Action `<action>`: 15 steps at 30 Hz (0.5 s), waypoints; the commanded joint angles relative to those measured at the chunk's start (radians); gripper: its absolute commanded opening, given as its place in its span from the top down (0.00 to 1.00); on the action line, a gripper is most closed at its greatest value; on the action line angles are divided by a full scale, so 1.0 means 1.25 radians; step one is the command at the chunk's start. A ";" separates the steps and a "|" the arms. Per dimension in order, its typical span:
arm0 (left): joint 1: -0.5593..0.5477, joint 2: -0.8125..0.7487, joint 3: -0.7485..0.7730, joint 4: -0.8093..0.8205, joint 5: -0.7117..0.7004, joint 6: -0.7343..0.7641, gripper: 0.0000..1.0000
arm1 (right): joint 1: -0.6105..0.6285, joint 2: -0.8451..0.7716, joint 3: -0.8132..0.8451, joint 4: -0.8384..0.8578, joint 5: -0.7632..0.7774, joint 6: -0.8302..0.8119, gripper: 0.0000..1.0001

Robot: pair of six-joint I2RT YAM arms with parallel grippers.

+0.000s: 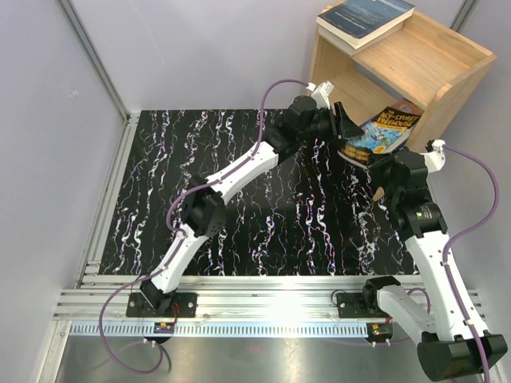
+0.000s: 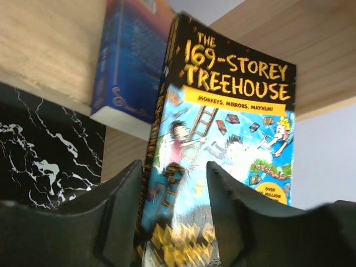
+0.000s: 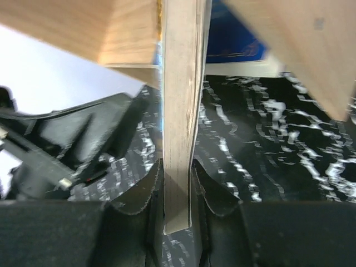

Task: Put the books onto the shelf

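A blue-yellow "Treehouse" book (image 1: pixel 385 130) tilts at the mouth of the light wood shelf's (image 1: pixel 435 60) lower tier. My right gripper (image 3: pixel 177 167) is shut on its page edge (image 3: pixel 181 105) from below; it shows in the top view as well (image 1: pixel 378 163). My left gripper (image 1: pixel 343 121) is open against the book's left side, its jaws (image 2: pixel 175 167) apart in front of the cover (image 2: pixel 233 128). A blue and orange-red book (image 2: pixel 130 61) is inside the lower tier behind it. A dark blue-grey book (image 1: pixel 367 17) lies flat on the shelf's top.
A black marbled mat (image 1: pixel 239 207) covers the table in front of the shelf. Aluminium rails (image 1: pixel 255 307) run along the near and left edges. Grey walls close in on the left and at the back.
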 commanded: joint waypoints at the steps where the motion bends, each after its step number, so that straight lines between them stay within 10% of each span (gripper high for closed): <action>1: 0.008 0.012 0.058 0.076 0.026 -0.001 0.41 | -0.028 0.000 -0.017 0.032 0.020 0.020 1.00; 5: 0.012 0.023 0.051 0.070 0.051 0.017 0.01 | -0.034 0.001 -0.043 0.047 0.029 0.061 1.00; 15: 0.063 -0.234 -0.326 0.074 0.000 0.107 0.01 | -0.038 -0.013 -0.077 0.106 0.059 0.178 1.00</action>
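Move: The right gripper pinches the Treehouse book by its near edge, the book's middle some 7 cm ahead and 2 cm right. Its place is on the blue book on the lower shelf, about 9 cm ahead, 4 cm right and 5 cm below; bare shelf board lies some 15 cm ahead and 5 cm left. From the left gripper, half open at the Treehouse book's left corner, that book's middle is about 6 cm right and level. Open the left gripper wide to free the corner of the Treehouse book, sinking as you do, then draw it left away from the shelf, ending about 5 cm lower and 4 cm farther left. Keep the right gripper shut on the book's near edge and lower it about 3 cm towards the blue book, rolling its left side up slightly. ##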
